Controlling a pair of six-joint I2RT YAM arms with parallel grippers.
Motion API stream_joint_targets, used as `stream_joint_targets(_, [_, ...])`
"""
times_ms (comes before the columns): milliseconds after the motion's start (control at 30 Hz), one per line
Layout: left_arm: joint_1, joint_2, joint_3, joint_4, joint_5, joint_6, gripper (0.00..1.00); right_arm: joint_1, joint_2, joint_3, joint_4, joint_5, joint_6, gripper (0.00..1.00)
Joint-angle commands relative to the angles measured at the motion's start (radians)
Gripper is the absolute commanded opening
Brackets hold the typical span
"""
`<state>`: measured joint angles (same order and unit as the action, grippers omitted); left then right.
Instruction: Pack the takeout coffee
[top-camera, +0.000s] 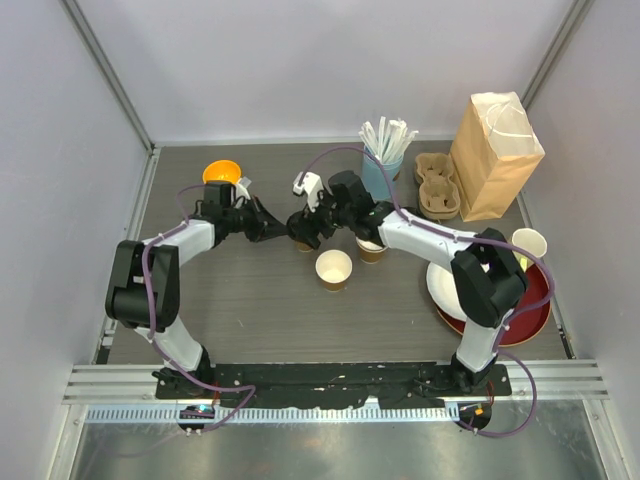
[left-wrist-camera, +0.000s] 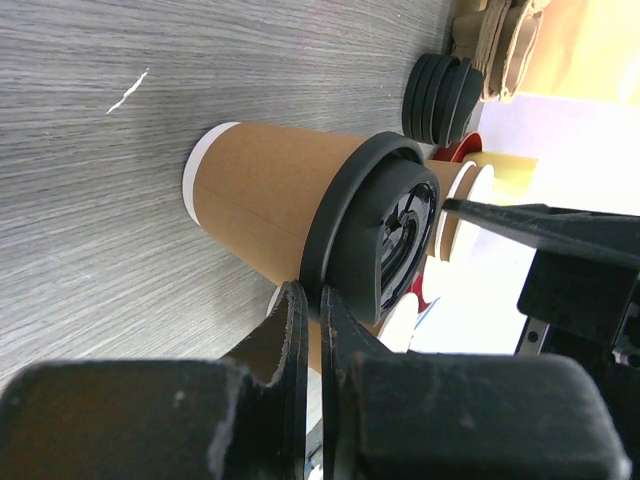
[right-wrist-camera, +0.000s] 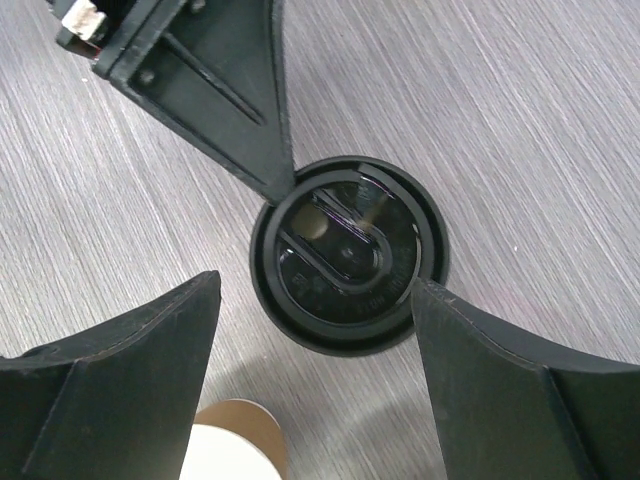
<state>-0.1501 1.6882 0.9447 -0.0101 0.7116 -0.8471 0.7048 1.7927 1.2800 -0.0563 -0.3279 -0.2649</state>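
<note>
A kraft-brown takeout coffee cup (left-wrist-camera: 265, 200) stands on the grey table, with a black lid (right-wrist-camera: 350, 255) on it. My left gripper (left-wrist-camera: 312, 295) is shut on that lid's rim, pinching it from the side. My right gripper (right-wrist-camera: 315, 285) hangs open straight above the lid, one finger on each side, and its right fingertip is close to the rim. In the top view both grippers meet over this cup (top-camera: 303, 243) at mid-table. A second kraft cup (top-camera: 334, 268), lidless and white inside, stands just in front. Another kraft cup (top-camera: 371, 250) sits partly under the right arm.
A stack of black lids (left-wrist-camera: 445, 95) lies to the right of the cup. At the back right are a light-blue cup of straws (top-camera: 383, 165), a cardboard cup carrier (top-camera: 437, 185) and a brown paper bag (top-camera: 493, 155). An orange bowl (top-camera: 222, 172) sits back left. A pale yellow cup (top-camera: 529, 243) and red plate (top-camera: 535, 310) are on the right.
</note>
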Motion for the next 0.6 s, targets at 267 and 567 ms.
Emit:
stream_joint_targets(267, [0.064,-0.048,0.039,-0.034,-0.018,0.031,0.00,-0.047,-0.211,0.076,0.013,-0.014,0.157,0.82])
stream_joint_targets(567, [0.122,-0.042,0.069,-0.076,0.008,0.020,0.02,-0.126,-0.306,0.030,-0.028,0.081,0.233,0.82])
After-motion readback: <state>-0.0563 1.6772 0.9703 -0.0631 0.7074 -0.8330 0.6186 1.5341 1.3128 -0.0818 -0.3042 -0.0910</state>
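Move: The lidded cup is already held by the left fingers at its lid rim; its middle is about 4 cm to the left hand's right, 1 cm ahead and 4 cm below. Seen from the left hand, the open cup stands some 9 cm right and 8 cm back, the yellow bowl 14 cm left and 14 cm ahead. The open right fingers straddle the lidded cup, which lies roughly 1 cm ahead, 1 cm left and 6 cm below that hand. The lidded cup is drawn leftward and a little forward by the left hand, about 4 cm in all, its nearly shut fingers still pinching the lid rim. The right hand backs off at the same time, rising some 13 cm off the lid and drifting about 4 cm right, its fingers staying wide open and tipping upward. ##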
